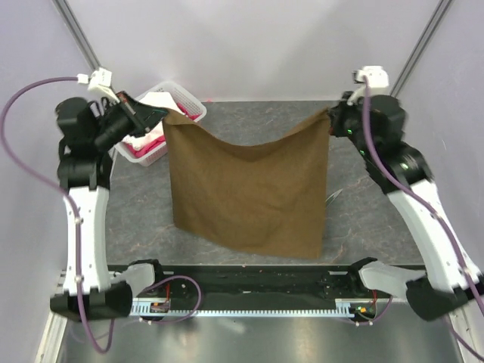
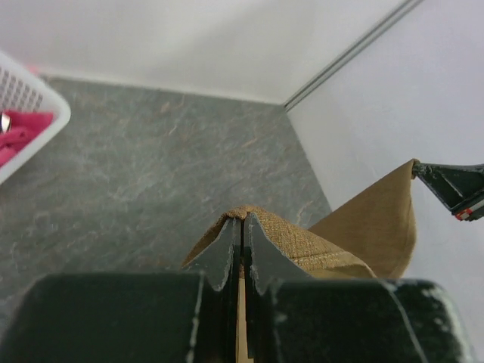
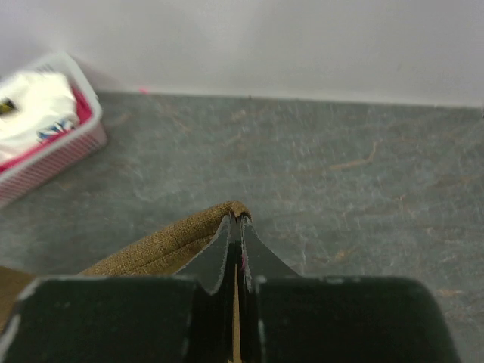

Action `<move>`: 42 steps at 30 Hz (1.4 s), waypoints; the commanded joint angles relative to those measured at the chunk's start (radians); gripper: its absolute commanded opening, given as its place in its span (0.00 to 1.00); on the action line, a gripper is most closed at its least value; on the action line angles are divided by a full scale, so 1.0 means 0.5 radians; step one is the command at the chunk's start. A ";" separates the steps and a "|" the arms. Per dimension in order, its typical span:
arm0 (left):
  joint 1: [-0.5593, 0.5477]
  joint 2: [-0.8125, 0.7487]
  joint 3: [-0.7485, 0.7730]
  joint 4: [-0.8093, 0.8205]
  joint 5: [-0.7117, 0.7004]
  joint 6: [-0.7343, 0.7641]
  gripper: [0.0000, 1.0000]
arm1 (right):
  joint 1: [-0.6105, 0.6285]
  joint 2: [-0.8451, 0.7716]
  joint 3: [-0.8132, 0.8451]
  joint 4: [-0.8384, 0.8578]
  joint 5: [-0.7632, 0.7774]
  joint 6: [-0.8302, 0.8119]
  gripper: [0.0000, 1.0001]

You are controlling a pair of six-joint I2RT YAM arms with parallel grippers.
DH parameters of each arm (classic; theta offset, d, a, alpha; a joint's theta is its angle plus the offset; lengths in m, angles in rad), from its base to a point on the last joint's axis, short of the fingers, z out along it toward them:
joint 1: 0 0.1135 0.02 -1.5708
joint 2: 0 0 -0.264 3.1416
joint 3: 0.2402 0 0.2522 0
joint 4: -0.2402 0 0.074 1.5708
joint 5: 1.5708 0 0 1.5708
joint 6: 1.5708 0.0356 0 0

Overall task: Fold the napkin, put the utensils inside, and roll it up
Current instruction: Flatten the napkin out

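Note:
The brown napkin (image 1: 246,189) hangs stretched between my two grippers, sagging in the middle. Its lower edge lies near the table's front. My left gripper (image 1: 161,116) is shut on the napkin's upper left corner, and the fabric (image 2: 318,246) bunches over its tips (image 2: 242,224). My right gripper (image 1: 331,115) is shut on the upper right corner, where cloth (image 3: 151,249) folds over its closed fingers (image 3: 236,225). A slim pale utensil (image 1: 333,196) peeks out on the table by the napkin's right edge, mostly hidden.
A white basket (image 1: 189,98) with pink and white folded cloths stands at the back left, just behind my left gripper; it also shows in the wrist views (image 2: 34,121) (image 3: 68,140). Grey tabletop (image 1: 355,204) lies bare to the right of the napkin. Walls close in behind.

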 commanded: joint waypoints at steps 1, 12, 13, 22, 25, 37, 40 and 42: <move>-0.011 0.250 -0.022 0.286 0.037 -0.018 0.02 | -0.029 0.224 0.060 0.194 0.147 -0.064 0.00; -0.063 0.355 0.132 0.504 0.076 0.025 0.02 | -0.048 0.326 0.198 0.271 0.114 -0.178 0.00; -0.060 0.273 0.098 0.495 0.079 0.022 0.02 | -0.051 0.292 0.165 0.271 0.089 -0.187 0.00; -0.060 -0.295 0.174 -0.025 -0.113 0.151 0.02 | -0.048 -0.236 0.134 0.029 -0.036 -0.193 0.00; -0.063 -0.366 0.361 -0.302 -0.163 0.175 0.02 | -0.048 -0.362 0.229 -0.076 -0.082 -0.157 0.00; -0.063 0.099 0.212 -0.141 -0.077 0.089 0.02 | -0.087 0.140 0.064 0.113 0.068 -0.175 0.00; -0.063 0.393 0.034 0.046 -0.034 0.111 0.02 | -0.188 0.422 -0.093 0.319 -0.088 -0.117 0.00; -0.060 0.544 -0.052 0.178 -0.022 0.108 0.02 | -0.238 0.664 -0.164 0.436 -0.199 -0.077 0.00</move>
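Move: The napkin hangs spread between the two grippers, each shut on an upper corner. Its middle lies about 20 cm to the right of the left hand, 7 cm back and 21 cm below; from the right hand it is some 20 cm left, 9 cm back and 20 cm below. The white basket stands about 30 cm ahead of the left hand, 13 cm left and 38 cm below. The knife lies almost straight under the right hand, about 42 cm down. The hanging napkin is shaken out by both arms together: they carry its corners some 7 cm forward and down, swing them back and up by roughly 20 cm each way, then snap forward and down again to near where they began. The wrists tip down slightly, up some 20 degrees on the backswing, and down again; both grippers keep their pinch. ##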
